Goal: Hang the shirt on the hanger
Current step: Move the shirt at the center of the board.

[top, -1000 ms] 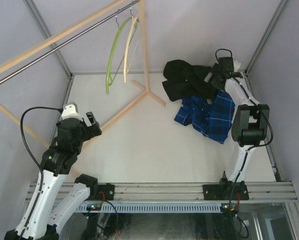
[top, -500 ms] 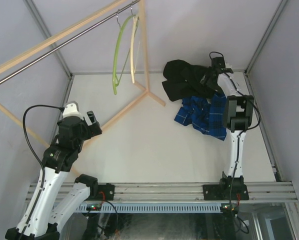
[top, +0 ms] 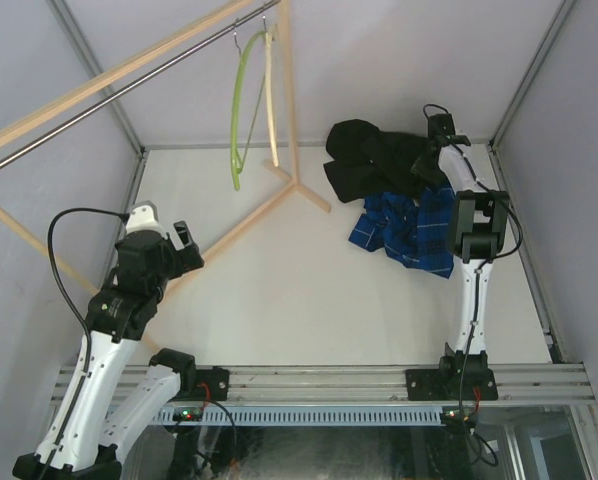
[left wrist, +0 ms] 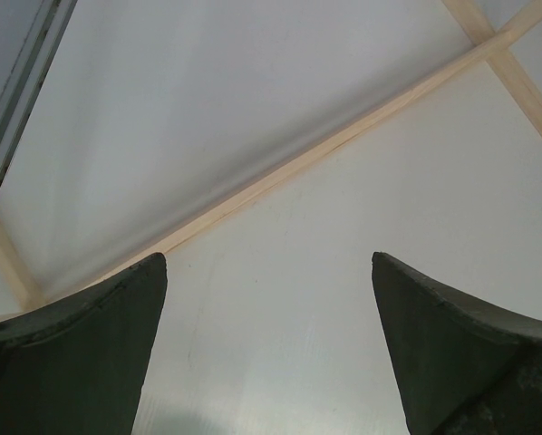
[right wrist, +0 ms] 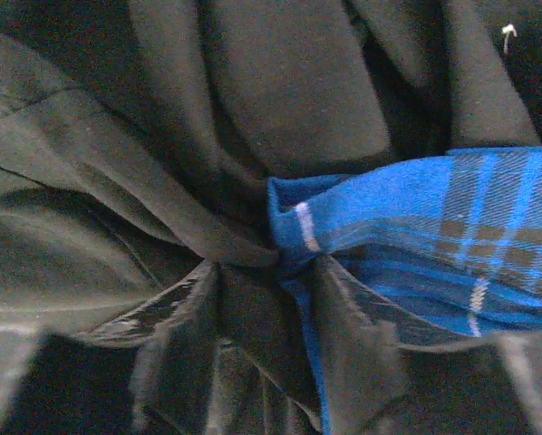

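The blue plaid shirt (top: 411,230) lies crumpled at the back right of the table, partly under a black garment (top: 374,160). My right gripper (top: 436,152) is pressed down where the two meet. In the right wrist view its fingers (right wrist: 348,317) pinch a bunched fold (right wrist: 266,272) made of the shirt's blue edge (right wrist: 380,213) and black cloth (right wrist: 253,109). The lime-green hanger (top: 239,110) hangs by its hook from the rail at the back left. My left gripper (top: 184,245) hovers open above the bare table (left wrist: 269,272) at the left, far from both.
A cream hanger (top: 271,100) hangs right beside the green one. A wooden rack with a metal rail (top: 129,85) and floor struts (left wrist: 343,136) spans the left and back. Grey walls enclose the table on three sides.
The right arm came down and its jaws came together on the cloth. Both hangers swung to the right on the rail. The left arm barely moved.
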Tool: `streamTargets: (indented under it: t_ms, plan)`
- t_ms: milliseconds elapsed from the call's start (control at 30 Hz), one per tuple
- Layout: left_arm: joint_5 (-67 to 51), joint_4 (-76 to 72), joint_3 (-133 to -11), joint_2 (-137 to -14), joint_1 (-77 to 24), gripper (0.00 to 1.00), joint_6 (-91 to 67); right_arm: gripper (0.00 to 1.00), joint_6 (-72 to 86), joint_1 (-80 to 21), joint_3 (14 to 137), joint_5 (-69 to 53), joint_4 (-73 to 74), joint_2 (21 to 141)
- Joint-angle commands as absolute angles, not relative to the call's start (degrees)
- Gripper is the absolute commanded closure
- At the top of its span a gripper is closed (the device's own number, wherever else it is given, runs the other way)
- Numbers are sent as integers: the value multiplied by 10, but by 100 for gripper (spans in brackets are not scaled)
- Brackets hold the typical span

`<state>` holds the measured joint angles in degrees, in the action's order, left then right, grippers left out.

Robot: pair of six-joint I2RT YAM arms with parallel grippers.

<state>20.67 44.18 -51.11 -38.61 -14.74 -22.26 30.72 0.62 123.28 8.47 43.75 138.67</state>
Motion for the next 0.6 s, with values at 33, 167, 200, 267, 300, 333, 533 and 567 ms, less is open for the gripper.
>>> streamTargets:
  t_ms: [33, 167, 200, 267, 300, 333, 533, 567]
  plan:
    - [201, 421, -503, -388, -143, 2, -211, 73, 303, 7, 1203, 53, 429, 1364]
    - [203, 421, -503, -389, -142, 3, -210, 98, 301, 9, 1098, 57, 356, 1279]
    - [203, 421, -503, -389, -142, 3, -210, 100, 301, 11, 1067, 63, 334, 1249]
    - [204, 421, -503, -389, -141, 2, -210, 100, 303, 14, 994, 70, 296, 1187]
    - [204, 421, -503, -389, -141, 2, -210, 100, 303, 15, 965, 75, 279, 1155]
    - [204, 421, -504, -389, -140, 3, -210, 100, 301, 15, 936, 81, 263, 1122]
    - [206, 422, -502, -387, -136, 2, -210, 100, 237, -4, 784, 113, 193, 902]
    - [204, 422, -502, -387, -135, 3, -210, 100, 223, -12, 763, 122, 185, 869]
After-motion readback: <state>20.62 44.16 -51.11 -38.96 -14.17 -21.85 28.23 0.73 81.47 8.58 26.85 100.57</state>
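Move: The right hand's half-open fingers sit down in cloth where the blue plaid shirt meets the black shirt. The blue shirt's middle lies some 15 cm back and 1 cm to the right, the black shirt's about 6 cm left and 1 cm farther out, both roughly at fingertip height. The rack foot stands some 31 cm left and 5 cm back. From the idle left hand the blue shirt is about 19 cm ahead, 45 cm right and 21 cm down. Right fingers pinch shut on the cloth, then haul it back and up, about 10 cm each way. ##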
